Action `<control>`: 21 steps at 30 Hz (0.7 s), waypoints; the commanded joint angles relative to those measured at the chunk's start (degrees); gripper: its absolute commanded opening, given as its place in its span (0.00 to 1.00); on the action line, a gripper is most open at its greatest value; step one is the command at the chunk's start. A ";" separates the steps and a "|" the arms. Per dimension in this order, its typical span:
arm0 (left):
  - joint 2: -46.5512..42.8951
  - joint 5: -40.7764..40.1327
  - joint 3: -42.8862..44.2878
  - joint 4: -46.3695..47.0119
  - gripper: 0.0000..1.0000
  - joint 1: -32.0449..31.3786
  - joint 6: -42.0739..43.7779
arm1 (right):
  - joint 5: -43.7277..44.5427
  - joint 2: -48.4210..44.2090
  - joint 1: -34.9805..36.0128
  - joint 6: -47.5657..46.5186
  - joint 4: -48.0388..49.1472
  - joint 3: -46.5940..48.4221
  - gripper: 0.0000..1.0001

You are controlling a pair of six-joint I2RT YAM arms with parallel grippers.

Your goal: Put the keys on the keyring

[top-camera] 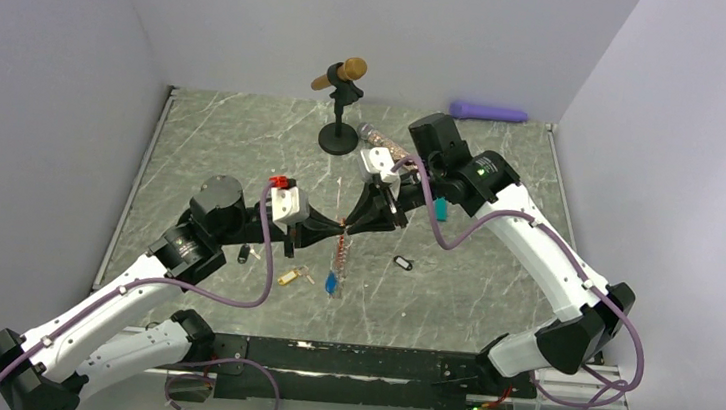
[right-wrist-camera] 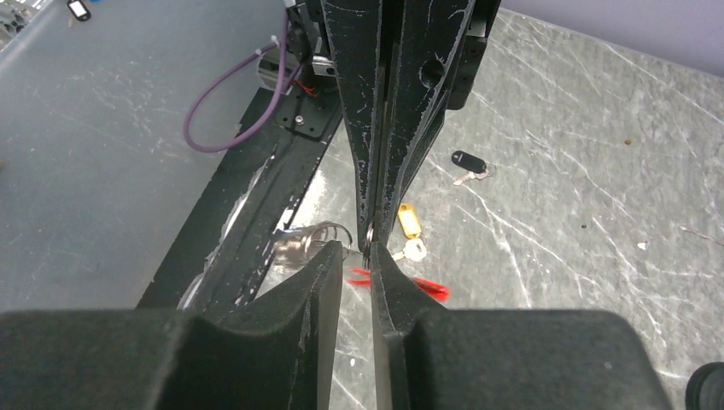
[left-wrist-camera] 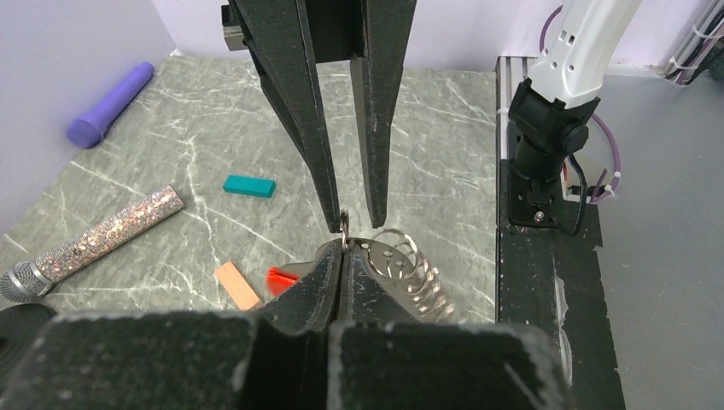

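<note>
My left gripper [left-wrist-camera: 343, 246] is shut on a thin ring of the keyring [left-wrist-camera: 408, 266], whose silvery coil [top-camera: 339, 253] hangs below it, a blue tag [top-camera: 331, 283] at the coil's lower end. The red clip [left-wrist-camera: 280, 278] shows under the fingers. My right gripper [right-wrist-camera: 357, 249] meets the left one tip to tip, jaws a narrow gap apart and straddling the held ring. Loose keys lie on the table: a yellow-tagged one [right-wrist-camera: 409, 219], a black-tagged one [right-wrist-camera: 468, 160] and another black-tagged one [top-camera: 403, 263].
A teal block [left-wrist-camera: 249, 185], a tan wooden block [left-wrist-camera: 236, 284] and a glittery microphone [left-wrist-camera: 94, 243] lie near the right arm. A purple tube [top-camera: 488, 112] rests at the back wall. A stand holding a brown microphone [top-camera: 337, 137] is at the back centre.
</note>
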 commanded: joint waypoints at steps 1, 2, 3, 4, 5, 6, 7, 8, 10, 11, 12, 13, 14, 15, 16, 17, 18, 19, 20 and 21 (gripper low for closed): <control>-0.92 -0.05 0.12 4.19 0.00 -0.22 -1.90 | -0.60 0.28 0.50 0.34 1.60 -0.14 0.22; -0.96 0.01 0.04 4.42 0.00 -0.23 -2.12 | -0.50 0.31 0.59 0.36 1.68 -0.16 0.21; -0.97 0.05 -0.09 4.67 0.00 -0.24 -2.30 | -0.42 0.28 0.66 0.40 1.86 -0.29 0.21; -1.03 0.04 -0.14 4.91 0.00 -0.25 -2.48 | -0.32 0.30 0.74 0.43 2.04 -0.40 0.21; -1.03 0.09 -0.22 5.05 0.00 -0.21 -2.61 | -0.26 0.35 0.71 0.56 2.20 -0.50 0.21; -1.01 0.12 -0.28 5.22 0.00 -0.25 -2.76 | -0.20 0.36 0.79 0.56 2.29 -0.66 0.20; -0.97 0.12 -0.32 5.33 0.00 -0.25 -2.88 | -0.11 0.22 0.79 0.63 2.33 -0.73 0.20; -0.97 0.20 -0.32 5.48 0.00 -0.22 -2.97 | -0.13 0.19 0.81 0.62 2.35 -0.78 0.19; -0.89 0.27 -0.34 5.50 0.00 -0.21 -3.14 | -0.08 0.13 0.79 0.43 2.37 -0.71 0.15; -0.83 0.37 -0.32 5.48 0.00 -0.27 -3.16 | -0.17 0.13 0.75 0.24 2.16 -0.62 0.11; -0.81 0.34 -0.28 5.38 0.00 -0.22 -3.29 | -0.21 0.05 0.81 0.10 2.04 -0.53 0.07; -0.79 0.30 -0.25 5.35 0.00 -0.30 -3.34 | -0.17 0.08 0.79 -0.11 1.86 -0.52 0.04; -0.85 0.24 -0.31 5.39 0.00 -0.27 -3.50 | -0.20 0.02 0.84 -0.46 1.72 -0.52 0.00; -0.87 0.21 -0.32 5.48 0.00 -0.28 -3.53 | -0.21 0.05 0.80 -0.76 1.48 -0.52 0.00; -1.01 0.17 -0.32 5.64 0.00 -0.26 -3.66 | -0.22 0.02 0.81 -1.10 1.30 -0.57 0.00; -1.05 -0.06 -0.33 5.69 0.00 -0.24 -3.98 | -0.24 -0.10 0.75 -1.25 1.23 -0.60 0.00; -1.13 0.01 -0.40 5.77 0.00 -0.21 -4.28 | -0.25 -0.14 0.81 -1.52 1.07 -0.60 0.00; -1.14 0.03 -0.48 6.04 0.00 -0.23 -4.74 | -0.31 -0.26 0.82 -1.68 0.98 -0.56 0.00; -1.21 -0.09 -0.64 6.31 0.02 -0.26 -5.21 | -0.45 -0.36 0.75 -1.66 0.96 -0.52 0.00; -1.23 -0.20 -0.81 6.50 0.06 -0.26 -5.27 | -0.50 -0.36 0.78 -1.66 0.86 -0.44 0.00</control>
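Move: The keyring's thin metal ring sticks out of the left fingertips, about 1 cm to the right of the left hand, and from the right hand some 1 cm to the left and 1 cm down, between its part-open pads. Its blue tag hangs about 17 cm below both hands, roughly under them. On the table some 33 cm down, counted from the right hand, the yellow-tag key lies about 9 cm left and 4 cm ahead, the black-tag key about 12 cm right and 9 cm ahead. The right hand, already around the thin ring at the left fingertips, eases down about half a centimetre while its part-open fingers shut fully, slowly and then fast, until the pads pinch the ring right beside the left fingers. The left hand stays put with its fingers shut on the ring as the steady support, its wrist turning no more than some 5 degrees. ##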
